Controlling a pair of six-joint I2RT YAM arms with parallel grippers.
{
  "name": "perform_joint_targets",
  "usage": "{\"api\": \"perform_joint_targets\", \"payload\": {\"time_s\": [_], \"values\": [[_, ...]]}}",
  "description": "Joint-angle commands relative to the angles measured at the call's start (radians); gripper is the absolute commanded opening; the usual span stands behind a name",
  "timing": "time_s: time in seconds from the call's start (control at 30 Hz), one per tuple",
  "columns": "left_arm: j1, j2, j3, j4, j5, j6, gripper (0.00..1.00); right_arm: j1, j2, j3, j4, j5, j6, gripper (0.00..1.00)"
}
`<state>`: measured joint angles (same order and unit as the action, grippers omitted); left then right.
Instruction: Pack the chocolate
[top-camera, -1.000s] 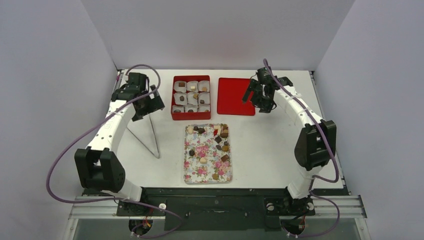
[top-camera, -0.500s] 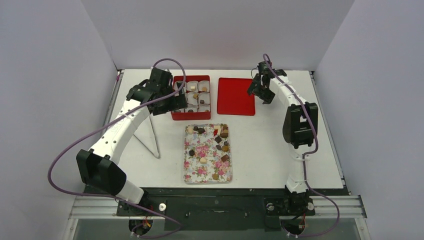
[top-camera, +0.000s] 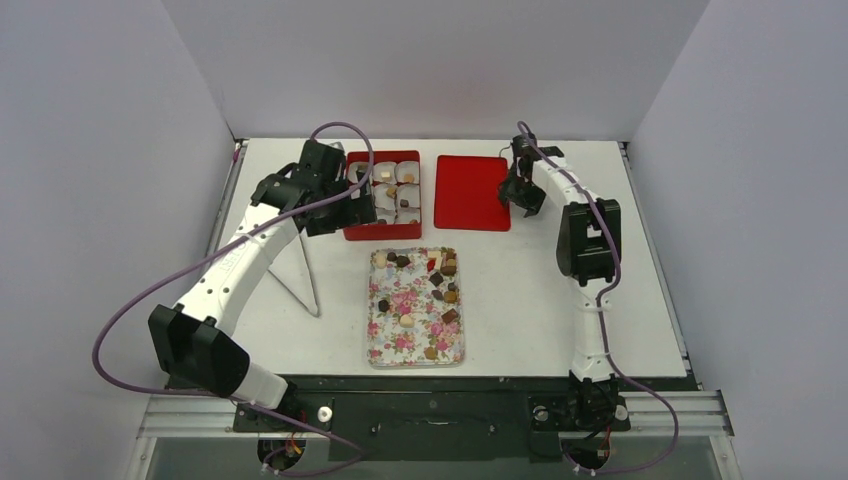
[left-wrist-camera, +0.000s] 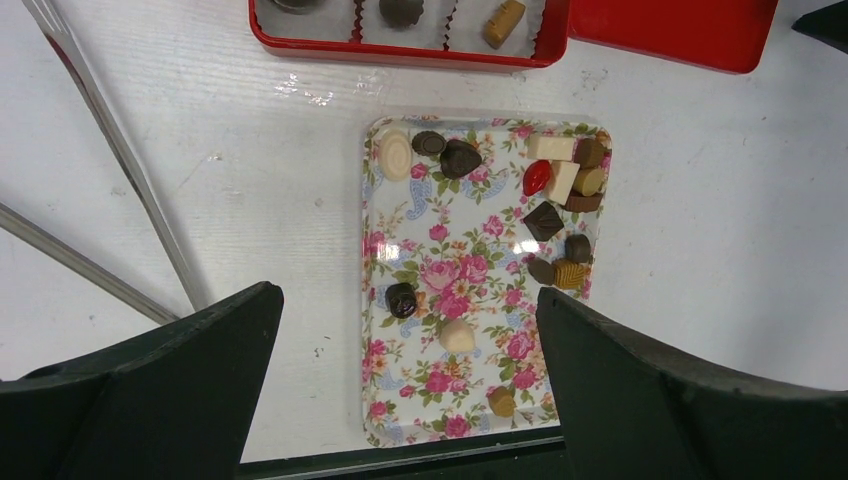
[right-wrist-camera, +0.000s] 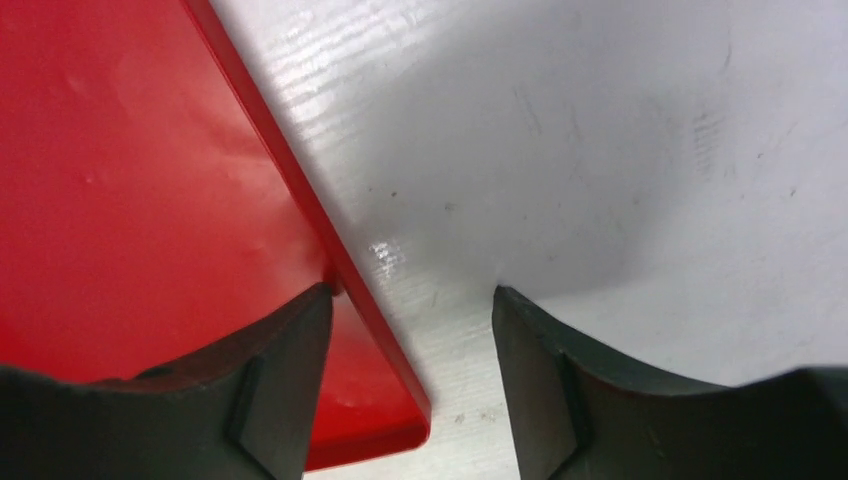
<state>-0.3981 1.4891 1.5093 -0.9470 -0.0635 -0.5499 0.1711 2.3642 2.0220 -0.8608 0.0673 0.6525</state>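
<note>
The chocolate (top-camera: 441, 281) lies loose on a floral tray (top-camera: 395, 335); the left wrist view shows dark, tan, cream and one red piece (left-wrist-camera: 563, 190) on it. More pieces sit in paper cups in the red box (top-camera: 383, 195). My left gripper (top-camera: 350, 205) hangs open over the box's left side, and its fingers (left-wrist-camera: 150, 390) frame the tray from high up. My right gripper (right-wrist-camera: 410, 295) is low at the right edge of the red lid (right-wrist-camera: 150, 180). Its jaws stand apart astride the rim near a corner, one finger over the lid, the other over the table.
The red lid (top-camera: 472, 192) lies flat to the right of the box. A pair of thin metal tongs lies left of the tray, under my left arm. White walls close in the table on three sides.
My left arm swung right, from the table's left side to over the box. My right gripper dropped to the lid's right edge and its jaws narrowed.
</note>
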Motion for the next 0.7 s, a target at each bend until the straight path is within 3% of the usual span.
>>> {"api": "perform_joint_targets", "payload": {"time_s": [0.0,0.17,0.43,0.5,0.67], "values": [[-0.009,-0.05,-0.014,0.001,0.019,0.017,0.99,0.028,0.019,0.053,0.016,0.013,-0.017,0.54],[-0.022,-0.049,-0.02,0.008,0.025,0.021,0.99,0.059,0.046,0.06,0.019,0.012,-0.017,0.45],[-0.05,-0.077,-0.061,0.077,0.037,0.023,0.99,0.052,0.004,-0.016,0.027,0.085,-0.002,0.12],[-0.062,-0.091,-0.086,0.119,0.038,0.018,0.99,0.051,-0.008,-0.036,0.04,0.093,-0.008,0.0],[-0.097,-0.127,-0.176,0.254,0.06,-0.024,0.99,0.049,-0.06,-0.126,0.113,0.084,-0.012,0.0]]}}
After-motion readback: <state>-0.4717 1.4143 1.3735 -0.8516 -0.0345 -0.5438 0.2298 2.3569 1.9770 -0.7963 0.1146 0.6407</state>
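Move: The right hand stands open low over the near end of the red lid's right rim, about 1 cm to its left. The lid's middle lies some 5 cm ahead and 11 cm left, about 1 cm below; the chocolate box is roughly 34 cm left and 4 cm ahead, the flowered tray 25 cm left and 23 cm back. From the left hand, the lid's middle is about 31 cm right, 23 cm ahead, 20 cm down. Right hand shifts about 3 cm left and closes on the lid's rim; left hand drifts 3 cm right and back. ##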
